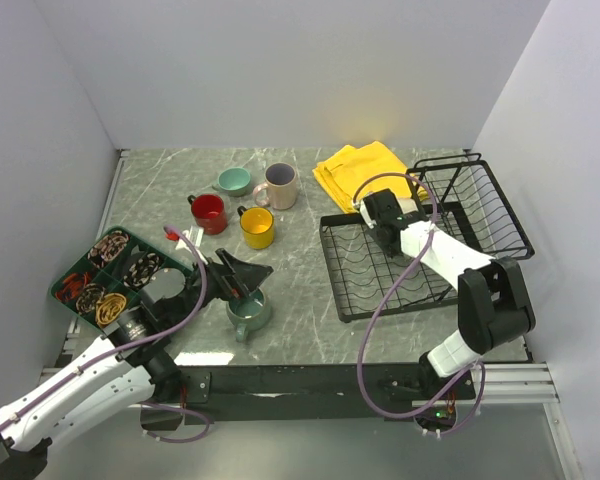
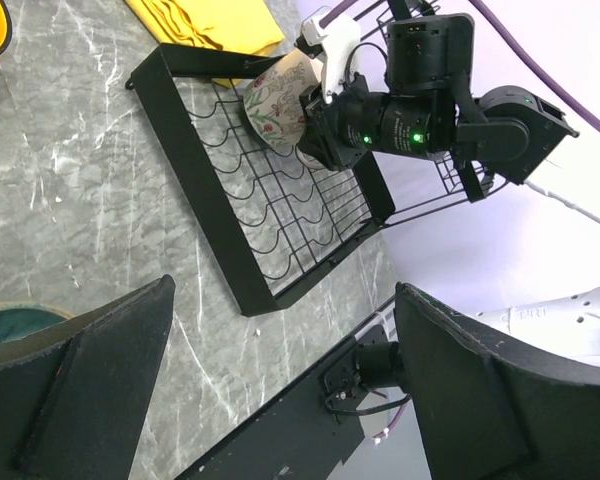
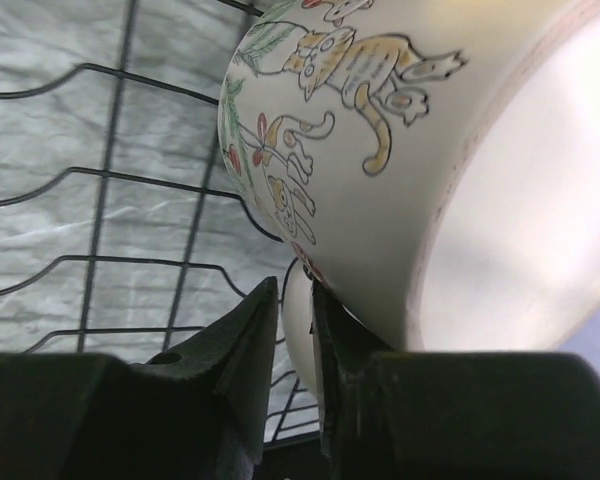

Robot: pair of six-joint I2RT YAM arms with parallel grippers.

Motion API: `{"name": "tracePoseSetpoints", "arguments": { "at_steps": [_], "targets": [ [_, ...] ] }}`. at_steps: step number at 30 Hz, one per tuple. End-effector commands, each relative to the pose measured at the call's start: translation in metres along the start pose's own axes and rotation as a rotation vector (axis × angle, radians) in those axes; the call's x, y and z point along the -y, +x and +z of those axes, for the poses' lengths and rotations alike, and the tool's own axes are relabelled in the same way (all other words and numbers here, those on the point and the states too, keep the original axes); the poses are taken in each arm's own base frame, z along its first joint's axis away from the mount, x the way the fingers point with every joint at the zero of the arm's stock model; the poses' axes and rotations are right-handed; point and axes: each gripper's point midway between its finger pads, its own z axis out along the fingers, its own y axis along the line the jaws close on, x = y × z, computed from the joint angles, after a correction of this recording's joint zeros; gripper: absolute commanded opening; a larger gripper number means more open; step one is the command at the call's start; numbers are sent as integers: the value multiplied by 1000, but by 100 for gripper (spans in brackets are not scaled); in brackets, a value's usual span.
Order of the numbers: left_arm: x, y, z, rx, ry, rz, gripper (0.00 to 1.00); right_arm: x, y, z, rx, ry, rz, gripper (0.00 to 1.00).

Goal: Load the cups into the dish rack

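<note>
My right gripper (image 1: 377, 214) (image 3: 298, 300) is slightly open at the cream mug (image 3: 380, 120) with a cat and flower print. The mug (image 2: 277, 105) lies on its side over the far part of the black wire dish rack (image 1: 380, 290) (image 2: 195, 190). My left gripper (image 1: 242, 282) (image 2: 285, 290) is open and empty, hanging well above the grey-teal mug (image 1: 248, 312) (image 2: 10, 320). On the table stand the red mug (image 1: 209, 212), yellow mug (image 1: 258, 227), beige-pink mug (image 1: 279, 185) and small teal cup (image 1: 234, 180).
A yellow cloth (image 1: 365, 172) lies behind the rack's flat tray. The rack's raised basket section (image 1: 475, 205) stands at the right. A dark green compartmented tray (image 1: 55, 290) with small items sits at the left edge. White walls close in on three sides.
</note>
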Motion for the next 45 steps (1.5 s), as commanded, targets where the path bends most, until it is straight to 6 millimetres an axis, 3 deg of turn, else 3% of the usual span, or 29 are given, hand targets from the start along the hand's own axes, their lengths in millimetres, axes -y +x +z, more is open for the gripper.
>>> {"name": "tracePoseSetpoints", "arguments": {
  "at_steps": [1,13,26,29,34,38,41,45],
  "targets": [
    [14,-13,-3,45,46,16,96,39,-16,-6,32,138,70,29],
    [12,-13,-2,46,42,25,96,76,5,-10,-11,283,67,32],
    [10,-15,-5,57,36,34,96,93,15,-22,-24,343,48,33],
    [10,-14,-6,55,34,35,96,87,15,-26,-15,300,46,33],
    [8,-15,-10,64,32,41,96,36,-7,-47,154,-30,-48,34],
    [8,-17,-12,71,33,36,96,19,-26,-58,242,-130,-72,34],
    [8,-17,-13,73,35,32,96,15,-43,-55,260,-158,-66,33],
    [10,-18,-14,73,35,32,96,16,-49,-21,178,-116,-46,29]
  ]
}}
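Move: The cup lies on its side in the dish rack, its middle roughly 4 cm ahead of the right hand and 4 cm to its right, about level with it, with the fingertips at its handle side. The yellow cloth is some 14 cm ahead, 6 cm left and 5 cm lower; the rack's upper basket is about 14 cm right and 6 cm ahead. From the left hand the cup lies about 17 cm ahead, 32 cm right and 16 cm below. The right hand, its fingers still nearly shut, pushes rightward along the rack against the cup's handle side for about 7 cm, rising in the second half while the wrist rolls its left side down and turns slightly clockwise. It then comes free and swings back left some 8 cm, a little higher, the wrist rolling and turning back past its starting attitude by some 25 degrees in all, to stop above and to the left of the cup. ##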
